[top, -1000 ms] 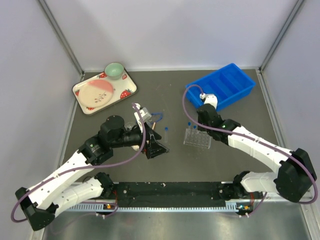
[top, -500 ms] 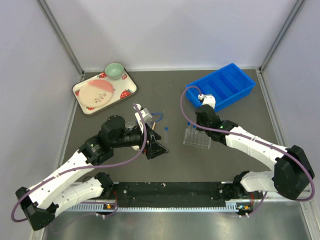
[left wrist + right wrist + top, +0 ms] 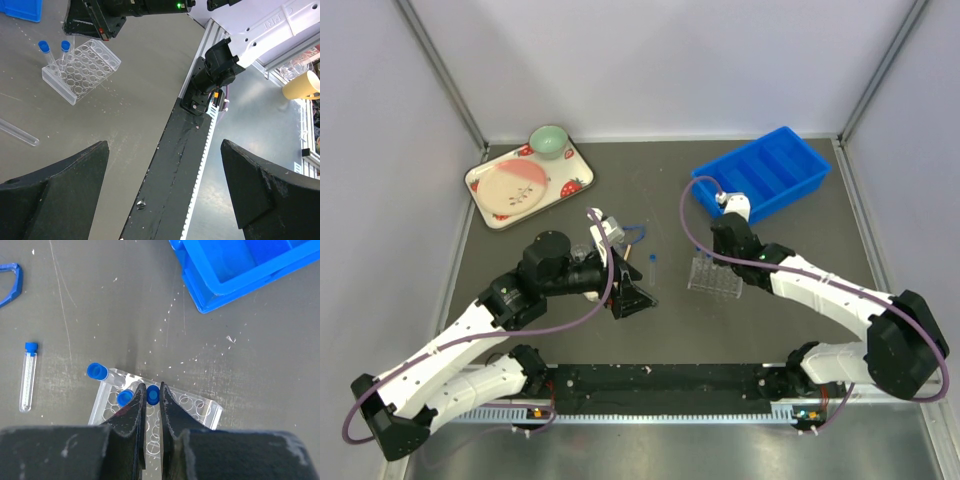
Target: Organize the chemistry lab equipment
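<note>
A clear test-tube rack (image 3: 716, 279) stands on the dark table right of centre and shows in the right wrist view (image 3: 197, 409) and the left wrist view (image 3: 82, 67). Two blue-capped tubes (image 3: 97, 371) (image 3: 124, 398) stand in it. My right gripper (image 3: 152, 396) is shut on a third blue-capped tube (image 3: 153, 394) directly over the rack; it shows in the right wrist view (image 3: 713, 262). A loose blue-capped tube (image 3: 651, 266) lies on the table left of the rack (image 3: 28, 376). My left gripper (image 3: 631, 296) is open and empty, high over the table near the front rail (image 3: 165, 187).
A blue divided bin (image 3: 763, 172) sits at the back right (image 3: 240, 270). A strawberry tray (image 3: 490, 205) with a pink plate and a green bowl (image 3: 549, 141) sits at the back left. A blue curved item (image 3: 636, 232) lies near the left wrist. The black front rail (image 3: 175, 165) runs under the left gripper.
My right gripper has shifted slightly down over the rack with the tube in it. The left arm has not moved.
</note>
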You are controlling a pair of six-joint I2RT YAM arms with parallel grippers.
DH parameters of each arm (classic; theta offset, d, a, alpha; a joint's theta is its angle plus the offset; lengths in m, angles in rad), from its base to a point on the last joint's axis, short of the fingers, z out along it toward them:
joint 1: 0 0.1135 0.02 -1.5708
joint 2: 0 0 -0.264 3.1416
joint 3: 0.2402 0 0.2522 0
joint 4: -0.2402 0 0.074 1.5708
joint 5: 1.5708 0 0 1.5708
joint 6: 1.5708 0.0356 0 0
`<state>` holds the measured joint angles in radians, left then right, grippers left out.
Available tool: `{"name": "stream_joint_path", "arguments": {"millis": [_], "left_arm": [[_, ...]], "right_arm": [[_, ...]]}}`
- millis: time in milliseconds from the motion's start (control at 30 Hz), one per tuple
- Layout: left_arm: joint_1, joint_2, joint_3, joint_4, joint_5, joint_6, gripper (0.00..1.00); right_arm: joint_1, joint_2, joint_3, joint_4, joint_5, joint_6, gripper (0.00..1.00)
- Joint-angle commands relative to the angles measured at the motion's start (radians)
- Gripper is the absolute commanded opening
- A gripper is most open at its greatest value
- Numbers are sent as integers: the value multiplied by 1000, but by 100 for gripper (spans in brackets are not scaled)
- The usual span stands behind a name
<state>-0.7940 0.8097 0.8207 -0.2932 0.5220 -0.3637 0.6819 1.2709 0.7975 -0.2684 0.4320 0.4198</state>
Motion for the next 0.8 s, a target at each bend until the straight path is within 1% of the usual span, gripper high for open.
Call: {"name": "stream_joint_path", "arguments": {"millis": [0,200,233,400,500,533,600,633,767], "left_arm": [[-2,3,24,28,-4,11,99],[-2,8,21,28,-2,12,99],[-2,9,21,28,-4,12,99],[-2,8,18,31,-4,12,99],[-2,8,18,31,-4,14,99],[-2,11,18,31,-2,14,99],[-2,9,18,32,-4,16,99],[-2,13,18,32,-1,16,99],[-2,16,18,31,-2,16,99]], "right_arm": [[-12,8,-14,46,-1,-6,0],[-12,16,-15,55,-9,-7,0],[-12,18,-14,54,-9,-7,2],[-13,24,-15,60,-18,-4,7],[-12,25,-15,63,-22,-6,13],[-13,27,-14,63,-24,-6,16],[-12,25,-14,63,-19,-3,20],[-12,25,-15,63,-21,-1,24],[-12,22,-11,61,-22,-1,29]]}}
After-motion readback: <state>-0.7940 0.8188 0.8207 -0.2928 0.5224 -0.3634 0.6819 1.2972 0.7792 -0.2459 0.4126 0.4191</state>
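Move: The right hand pinches a tube by its blue cap over the clear rack, whose middle lies about 3 cm back, 2 cm right and 5 cm below. Two capped tubes stand in the rack, one some 3 cm to the hand's left, the other 5 cm left and 2 cm ahead. A loose tube lies about 15 cm left; the blue bin is 22 cm ahead, 10 cm right. From the left hand the rack is roughly 12 cm ahead, 16 right, 20 below. Lower the right gripper a little over 1 cm, almost straight down, easing the held tube farther into its hole near the rack's far edge and keeping the fingers pointing forward and down. Hold the blue cap through most of the descent, then part the fingers to about a quarter open while still sinking slightly, letting go of the cap. ##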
